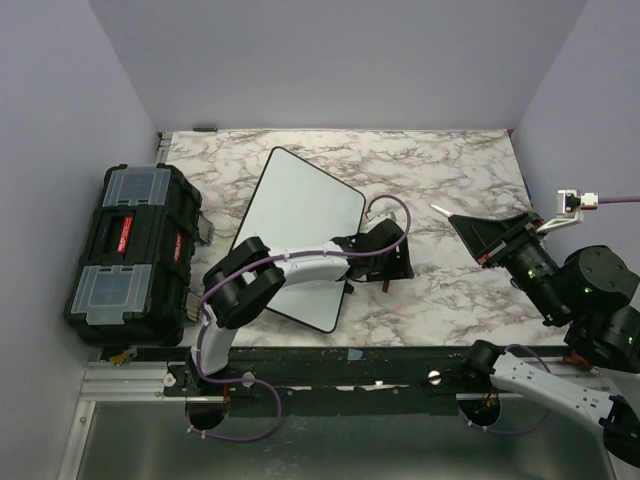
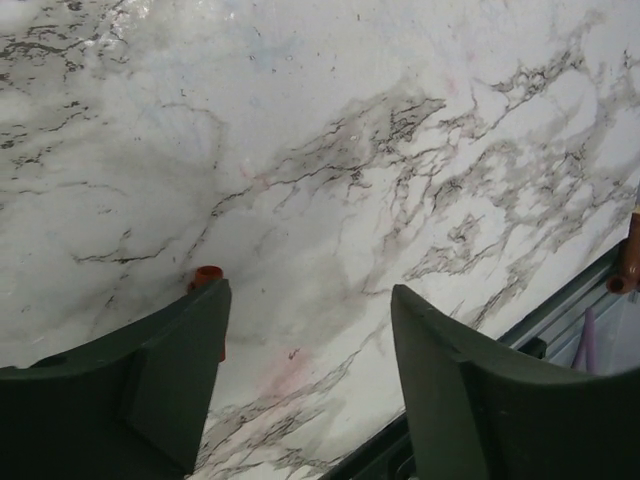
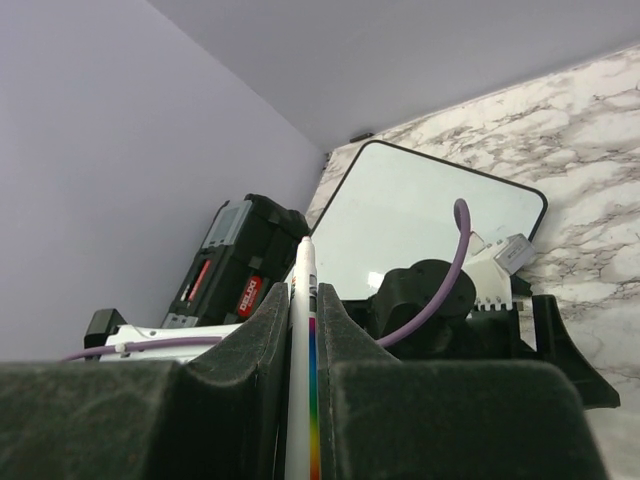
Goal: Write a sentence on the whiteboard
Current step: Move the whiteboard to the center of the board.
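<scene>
The whiteboard (image 1: 300, 205) lies flat on the marble table, turned at an angle; its visible surface (image 3: 420, 215) is blank and no sentence shows. My left arm reaches over the board's near right part. Its gripper (image 1: 388, 262) hangs just right of the board, open (image 2: 308, 300) over bare marble with nothing between the fingers. A small red cap (image 2: 207, 274) peeks out behind the left finger. My right gripper (image 1: 462, 222) sits farther right, pointing at the board, shut (image 3: 303, 300) on a white marker (image 3: 304, 262) with a rainbow stripe, held level.
A black toolbox (image 1: 135, 250) with clear lid compartments stands left of the board, at the table's left edge. Grey walls close in the back and both sides. A dark metal rail (image 2: 560, 300) runs along the table's near edge.
</scene>
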Available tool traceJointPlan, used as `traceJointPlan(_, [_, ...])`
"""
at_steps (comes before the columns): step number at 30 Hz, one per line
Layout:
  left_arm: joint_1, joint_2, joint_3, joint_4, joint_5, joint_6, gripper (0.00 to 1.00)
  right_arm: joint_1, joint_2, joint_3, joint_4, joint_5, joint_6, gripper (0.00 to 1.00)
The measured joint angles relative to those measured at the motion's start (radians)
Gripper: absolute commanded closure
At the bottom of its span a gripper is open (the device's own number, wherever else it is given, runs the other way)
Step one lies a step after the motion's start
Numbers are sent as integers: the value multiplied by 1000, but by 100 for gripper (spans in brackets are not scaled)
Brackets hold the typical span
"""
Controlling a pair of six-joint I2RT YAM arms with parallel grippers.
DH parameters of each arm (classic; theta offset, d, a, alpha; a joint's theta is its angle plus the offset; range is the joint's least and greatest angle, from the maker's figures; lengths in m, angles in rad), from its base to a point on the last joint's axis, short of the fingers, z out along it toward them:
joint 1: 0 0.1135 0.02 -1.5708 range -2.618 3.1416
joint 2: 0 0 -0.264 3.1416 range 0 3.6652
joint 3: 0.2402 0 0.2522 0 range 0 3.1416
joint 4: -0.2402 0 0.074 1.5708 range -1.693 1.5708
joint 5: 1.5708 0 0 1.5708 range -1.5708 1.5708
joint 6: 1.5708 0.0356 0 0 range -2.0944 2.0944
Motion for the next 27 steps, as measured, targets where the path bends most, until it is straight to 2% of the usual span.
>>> traceJointPlan(5, [-12, -98, -77, 9, -31, 48, 15, 0, 0, 0, 0, 0, 0, 99])
traceJointPlan(8, [-22, -210, -145, 23, -61, 75, 9, 0, 0, 0, 0, 0, 5, 99])
traceJointPlan(12, [-30, -384, -233, 29, -117, 130, 7, 0, 1, 0, 0, 0, 7, 99])
traceJointPlan(17, [-31, -557, -268, -34, -203, 208, 7, 0, 6, 0, 0, 0, 8, 99])
traceJointPlan(22, [-31, -753, -340, -71, -299, 367, 7, 0, 16, -2, 3, 0, 8, 99])
traceJointPlan(25, [5, -882, -396, -116, -296, 471, 7, 0, 22, -10, 4, -1, 8, 99])
traceJointPlan(27, [77, -946, -398, -152, -269, 515, 4, 0, 29, -14, 4, -1, 9, 99])
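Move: Just beside the left fingers lies the red cap, roughly 3 cm to their left and 3 cm below. The whiteboard's middle is about 27 cm left of that hand, 12 cm ahead and 3 cm lower; its near black clip stands 13 cm left and 1 cm back of the hand, the far clip 10 cm left and 12 cm ahead. From the right hand, the board's middle is some 20 cm left, 18 cm ahead and nearly 40 cm below. Leaving the red cap on the table, the left hand lifts and sweeps left, about 19 cm each way, climbing first and then running mostly left, to end high over the whiteboard's right half. Its fingers finish opening wide, and the wrist tilts some 35 degrees so they point more forward than down. The right hand keeps its grip on the uncapped marker. ##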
